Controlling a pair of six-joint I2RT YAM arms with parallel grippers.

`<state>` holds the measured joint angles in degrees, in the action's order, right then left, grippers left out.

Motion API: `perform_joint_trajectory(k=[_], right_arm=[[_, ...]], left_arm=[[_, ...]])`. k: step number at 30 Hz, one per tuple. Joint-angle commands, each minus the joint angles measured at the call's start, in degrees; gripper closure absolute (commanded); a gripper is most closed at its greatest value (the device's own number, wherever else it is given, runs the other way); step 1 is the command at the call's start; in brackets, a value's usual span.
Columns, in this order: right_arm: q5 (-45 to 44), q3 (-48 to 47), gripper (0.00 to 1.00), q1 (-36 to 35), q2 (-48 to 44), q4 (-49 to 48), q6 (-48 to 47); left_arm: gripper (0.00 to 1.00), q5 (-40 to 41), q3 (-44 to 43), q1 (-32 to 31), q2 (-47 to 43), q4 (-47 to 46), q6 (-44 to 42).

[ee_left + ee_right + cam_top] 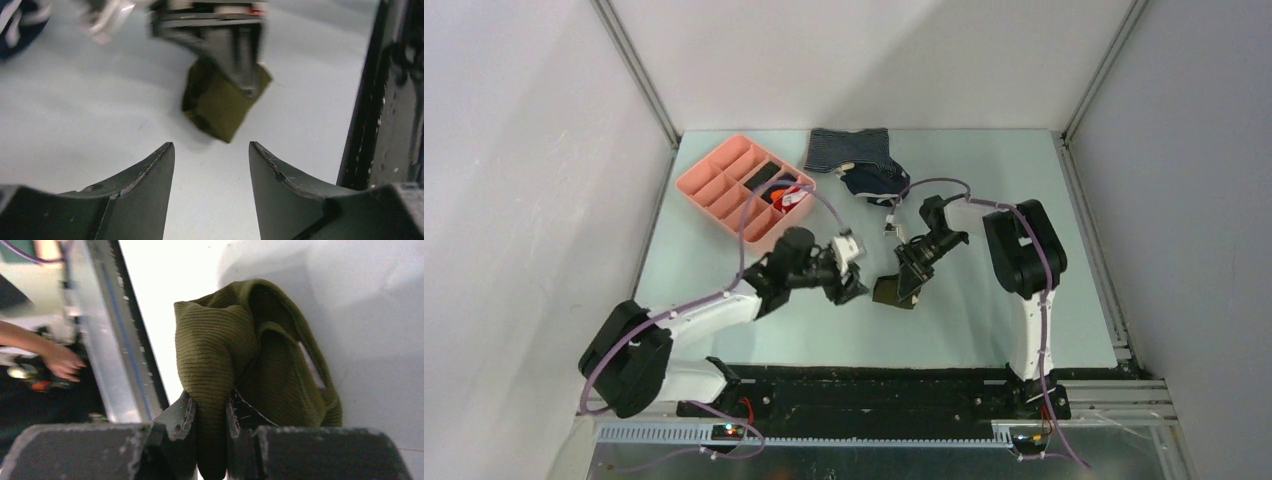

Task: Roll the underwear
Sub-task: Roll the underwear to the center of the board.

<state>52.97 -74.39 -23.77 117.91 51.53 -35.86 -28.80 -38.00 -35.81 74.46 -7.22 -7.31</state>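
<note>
The underwear [896, 290] is a small olive-green ribbed bundle, folded over itself near the middle of the table. My right gripper [911, 272] is shut on it: in the right wrist view a thick fold of the underwear [225, 355] is pinched between the two fingers [182, 415], gripper midpoint [210, 412]. In the left wrist view the underwear [220, 107] hangs under the right gripper's dark fingers. My left gripper [211, 150] stands open just short of it, nothing between its fingers; from above the left gripper [854, 283] sits left of the bundle.
A pink compartment tray [709, 185] with small items stands at the back left. A blue-grey striped garment [849, 148] and a navy white-trimmed garment [871, 182] lie at the back. A person's hand [60, 360] shows beyond the table's front rail.
</note>
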Motion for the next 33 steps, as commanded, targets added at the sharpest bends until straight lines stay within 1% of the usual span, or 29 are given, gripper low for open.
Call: perform_joint_trajectory(k=[1,3,4,5,8,11,15,18,22,24,26,27,28,29,30,31,32,33], right_arm=[[1.53,-1.86,0.96,3.16,9.48,12.16,2.72],[2.85,-2.76,0.95,4.03,10.88,13.62,1.83],[3.3,-2.95,0.95,4.1,11.47,13.92,1.79],[3.42,-3.39,0.95,4.04,11.82,14.51,1.72],[3.58,-4.51,0.94,3.62,13.24,15.95,1.08],[3.55,-4.65,0.94,3.4,13.45,16.65,0.67],[3.53,-4.69,0.94,3.4,13.56,16.33,1.36],[3.54,-4.8,0.94,3.38,13.86,16.19,1.88],[3.51,-4.99,0.94,3.38,14.1,16.32,2.08],[3.55,-5.06,0.94,3.36,14.22,16.25,2.26],[3.49,-5.16,0.93,3.44,14.33,16.05,2.73],[3.52,-5.18,0.93,3.48,14.38,15.92,2.95],[3.58,-5.16,0.89,3.52,14.33,15.65,3.22],[3.65,-5.15,0.87,3.66,14.16,15.59,3.19],[3.88,-5.15,0.78,3.74,14.0,15.59,2.95],[4.11,-5.04,0.67,4.06,13.57,15.53,2.75],[4.52,-5.05,0.47,4.34,12.65,15.44,2.35],[4.69,-5.15,0.41,5.2,11.97,14.74,2.23]], left_arm=[[0.38,1.86,5.91,-8.74,0.05,-13.13,-20.01],[0.37,2.64,7.13,-11.1,3.69,-19.78,-22.41],[0.37,3.02,7.14,-11.81,6.38,-21.13,-23.52],[0.37,3.92,7.3,-13.36,8.95,-24.39,-24.43],[0.36,5.63,7.22,-16.99,13.2,-28.83,-26.8],[0.36,7.67,6.88,-18.94,16.75,-32.89,-28.41],[0.35,9.93,6.74,-19.88,19.85,-35.42,-31.55],[0.35,10.42,5.76,-19.93,23.52,-34.52,-34.23],[0.36,11.81,4.05,-20.0,27.06,-33.75,-34.62],[0.41,11.69,2.73,-19.94,28.38,-32.46,-34.24],[0.48,10.88,0.6,-19.95,29.51,-29.84,-33.18],[0.56,9.79,-0.12,-19.99,29.87,-28.4,-32.93],[0.61,9.14,-1.66,-19.99,30.53,-25.06,-32.68],[0.7,7.47,-2.44,-20.02,30.86,-23.29,-32.59],[0.8,6.66,-4.04,-20.01,31.37,-19.34,-32.52],[0.84,5.18,-4.82,-20.0,31.63,-17.35,-32.56],[0.92,4.64,-6.21,-19.96,32.09,-13.33,-32.34],[0.95,3.53,-6.61,-19.83,32.21,-11.54,-32.29]])
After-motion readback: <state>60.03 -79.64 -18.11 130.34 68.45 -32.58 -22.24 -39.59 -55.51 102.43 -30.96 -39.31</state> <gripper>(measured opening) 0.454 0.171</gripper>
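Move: The rolled-up underwear lies about 7 cm to the right of my open left hand, 3 cm nearer the base and 11 cm below. My right fingers already pinch it; its middle is roughly 3 cm to their left, 1 cm back and 1 cm lower. From my left hand, the navy clothes lie about 19 cm ahead and 3 cm right, and the pink organizer some 18 cm ahead and 23 cm left. My left hand swings right and down, about 10 cm each way and a little back, rolling its wrist some 40 degrees with fingers open, then closes them on the underwear right beside my right fingertips. My right hand keeps its pinch, rolls the bundle about 25 degrees while easing 2 cm back and 2 cm right, and only at the end begins to open. ##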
